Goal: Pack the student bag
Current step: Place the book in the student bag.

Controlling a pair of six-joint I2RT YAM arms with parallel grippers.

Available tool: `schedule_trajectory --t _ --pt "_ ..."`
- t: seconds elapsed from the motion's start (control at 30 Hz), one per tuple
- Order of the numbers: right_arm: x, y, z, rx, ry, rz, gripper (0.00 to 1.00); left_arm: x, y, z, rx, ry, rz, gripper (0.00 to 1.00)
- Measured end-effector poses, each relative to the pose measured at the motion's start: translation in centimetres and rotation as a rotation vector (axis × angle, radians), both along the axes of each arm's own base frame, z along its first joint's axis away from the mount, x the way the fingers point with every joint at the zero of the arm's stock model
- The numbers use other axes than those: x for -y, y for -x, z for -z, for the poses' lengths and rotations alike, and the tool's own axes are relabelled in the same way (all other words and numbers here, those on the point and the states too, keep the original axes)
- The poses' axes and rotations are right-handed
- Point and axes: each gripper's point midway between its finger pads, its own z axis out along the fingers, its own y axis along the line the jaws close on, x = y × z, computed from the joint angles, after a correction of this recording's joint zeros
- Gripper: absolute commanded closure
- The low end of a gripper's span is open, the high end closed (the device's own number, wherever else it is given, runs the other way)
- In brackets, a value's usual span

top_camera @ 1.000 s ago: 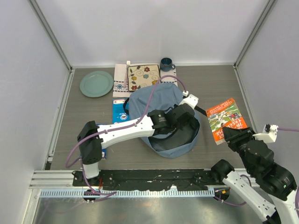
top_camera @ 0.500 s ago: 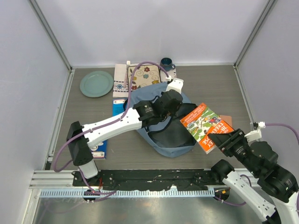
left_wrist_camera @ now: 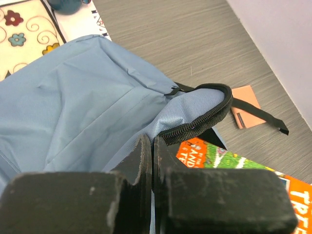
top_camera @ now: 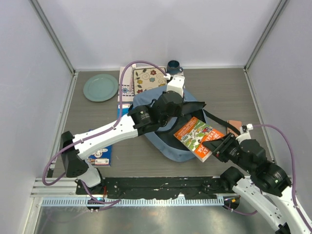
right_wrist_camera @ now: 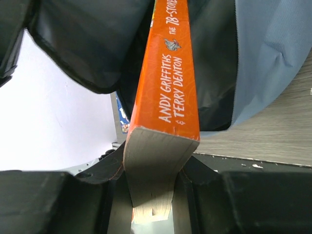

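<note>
The student bag (top_camera: 147,104), light blue and soft, lies mid-table with its dark mouth toward the right. My left gripper (top_camera: 167,113) is shut on the fabric edge by the zipper (left_wrist_camera: 197,127) and holds the mouth up; in the left wrist view the closed gripper (left_wrist_camera: 152,146) pinches blue cloth of the bag (left_wrist_camera: 73,97). My right gripper (top_camera: 215,146) is shut on an orange book (top_camera: 197,137), whose front end is over the bag's mouth. In the right wrist view the gripper (right_wrist_camera: 153,162) clamps the book (right_wrist_camera: 170,83), spine up, pointing into the dark inside of the bag (right_wrist_camera: 87,44).
A green plate (top_camera: 100,87), a white embroidered cloth (top_camera: 126,84), a flowered square plate (top_camera: 149,80) and a blue mug (top_camera: 173,67) stand at the back. A blue book (top_camera: 104,154) lies front left. An orange card (top_camera: 235,125) and a black strap (left_wrist_camera: 258,114) lie right of the bag.
My right gripper has carried the orange book left from the table's right side to the bag's mouth. My left gripper has moved toward the back, pulling the bag's edge with it.
</note>
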Motion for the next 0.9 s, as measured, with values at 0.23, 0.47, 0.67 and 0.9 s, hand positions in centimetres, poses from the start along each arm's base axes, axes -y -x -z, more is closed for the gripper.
schedule_trajectory --t 0.23,0.47,0.67,0.9 --pt "-2.5 -3.0 3.8 -0.026 -0.095 0.032 0.99 0.2 0.6 0.1 0.023 0.030 0.030 1.00" --pt "-4.5 -5.7 6.5 -0.047 -0.166 0.065 0.99 0.0 2.4 1.5 0.032 0.025 0.080 1.00" --pt "-5.5 -7.9 7.5 -0.009 -0.290 0.117 0.99 -0.3 3.0 0.6 0.056 0.072 0.094 1.00" --pt "-6.4 -10.1 8.7 0.010 -0.330 0.154 0.99 0.6 3.6 0.4 0.058 0.097 0.141 1.00"
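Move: The bag's open mouth, where the book is headed, lies roughly 9 cm ahead of the right hand, 12 cm to its left and 15 cm below. The left hand has the bag's upper rim, with the mouth's middle about 6 cm back, level sideways, and 20 cm below. From the right hand, the brown wallet is around 18 cm ahead, 15 cm right and 20 cm below; the near part of the black strap is some 20 cm ahead, 9 cm right and 18 cm below. Still pinching the book by its edge, the right hand carries it forward and down, and also left, about 15 cm in all, into the bag's mouth under the raised rim; its left side rolls up some 20 degrees while it turns slightly clockwise. The left hand keeps its pinch on the rim, holding it up while easing back a few centimetres and turning slightly clockwise. ##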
